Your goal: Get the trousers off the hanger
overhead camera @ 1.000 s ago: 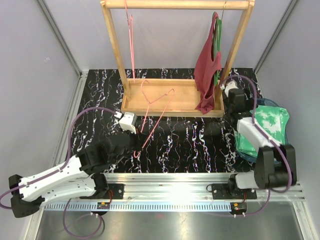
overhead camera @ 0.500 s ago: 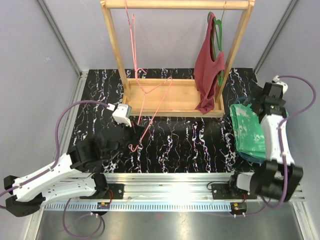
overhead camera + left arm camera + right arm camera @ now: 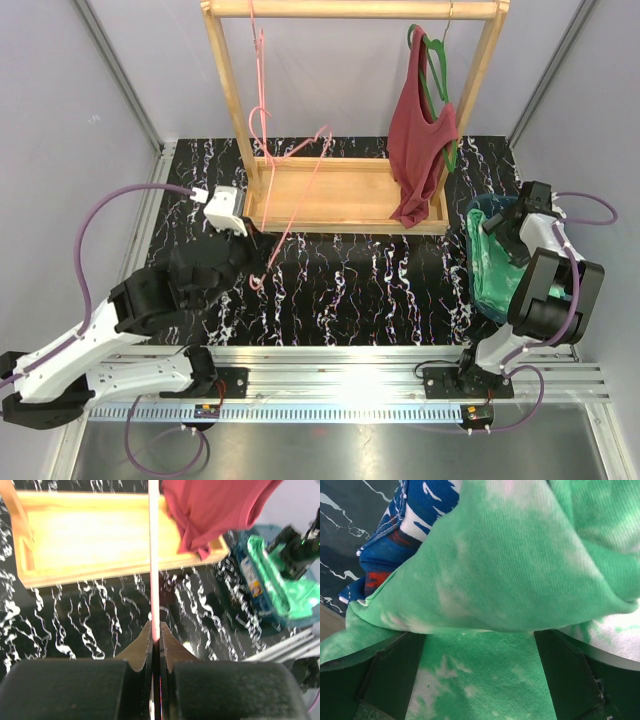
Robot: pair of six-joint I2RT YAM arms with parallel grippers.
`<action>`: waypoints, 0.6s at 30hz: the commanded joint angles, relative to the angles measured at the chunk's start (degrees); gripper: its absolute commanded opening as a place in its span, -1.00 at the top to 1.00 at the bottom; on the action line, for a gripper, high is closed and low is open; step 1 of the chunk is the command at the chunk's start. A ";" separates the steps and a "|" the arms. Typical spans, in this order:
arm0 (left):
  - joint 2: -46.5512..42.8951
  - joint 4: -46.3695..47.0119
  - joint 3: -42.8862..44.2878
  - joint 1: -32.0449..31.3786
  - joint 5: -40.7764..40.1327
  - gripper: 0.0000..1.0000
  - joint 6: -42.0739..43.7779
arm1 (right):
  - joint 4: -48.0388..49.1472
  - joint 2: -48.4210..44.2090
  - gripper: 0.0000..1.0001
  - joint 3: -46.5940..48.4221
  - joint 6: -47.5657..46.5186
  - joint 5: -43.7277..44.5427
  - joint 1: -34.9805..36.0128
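Note:
The trousers lie in a folded pile at the table's right edge, the bright green pair (image 3: pixel 492 270) (image 3: pixel 520 555) in a dark blue basket (image 3: pixel 395 535) with white and red streaks. My right gripper (image 3: pixel 500 232) (image 3: pixel 480 680) hovers just over the green fabric, open, its fingers (image 3: pixel 395 675) spread wide with cloth showing between them. My left gripper (image 3: pixel 248 260) (image 3: pixel 155 636) is shut on the thin wire of a bare pink hanger (image 3: pixel 295 195) (image 3: pixel 154 555), which slants up toward the rack.
A wooden rack (image 3: pixel 225 90) stands on its tray base (image 3: pixel 350 195) at the back. A second pink hanger (image 3: pixel 262 70) hangs at its left; a maroon sleeveless top (image 3: pixel 420 140) on a green hanger (image 3: pixel 432 55) hangs at its right. Grey walls close both sides.
My right gripper turned, came down over the pile and opened fully; the green trousers now lie bunched there. My left gripper raised the pink hanger.

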 commanded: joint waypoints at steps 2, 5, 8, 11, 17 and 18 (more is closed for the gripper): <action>4.96 -0.75 8.69 -0.25 -3.92 1.00 3.37 | -4.22 0.55 -0.99 -4.08 0.06 3.57 -0.69; 8.84 -1.27 12.31 -0.08 -6.64 1.00 5.13 | -8.09 -9.38 -0.99 1.53 -3.27 6.39 -0.69; 16.99 -2.24 19.76 0.36 -8.93 1.00 6.72 | -13.27 -18.00 -0.99 7.70 -3.47 6.58 -0.52; 21.76 -3.82 24.61 0.80 -11.12 1.00 8.12 | -11.97 -25.38 -0.99 8.76 -4.34 3.15 -0.17; 29.94 -3.39 33.23 4.66 -11.75 1.00 12.95 | -11.09 -38.74 -0.99 11.40 -9.78 -11.51 -0.17; 30.73 -2.86 33.85 6.06 -11.05 1.00 13.92 | -10.83 -40.24 -0.99 11.66 -10.32 -14.49 -0.17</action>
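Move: For my left hand, still gripping the empty pink hanger, the free stretch of rack bar lies about 26 cm ahead, 4 cm right and 10 cm up. The hung hanger is 25 cm ahead and 2 cm left, the maroon trousers 25 cm ahead and 26 cm right. From my open right hand those trousers hang 11 cm ahead, 24 cm left and 15 cm up; the green trousers' middle sits 4 cm back, 1 cm left, just below. My right hand comes up off the green trousers in the basket, fingers staying wide open, rising about 25 cm with a little drift back while the fingers swing up some 30 degrees from pointing down. Meanwhile my left hand keeps its pinch on the pink hanger, lifts first, then carries it forward towards the rack bar and to the right, its left side rolling upward. ##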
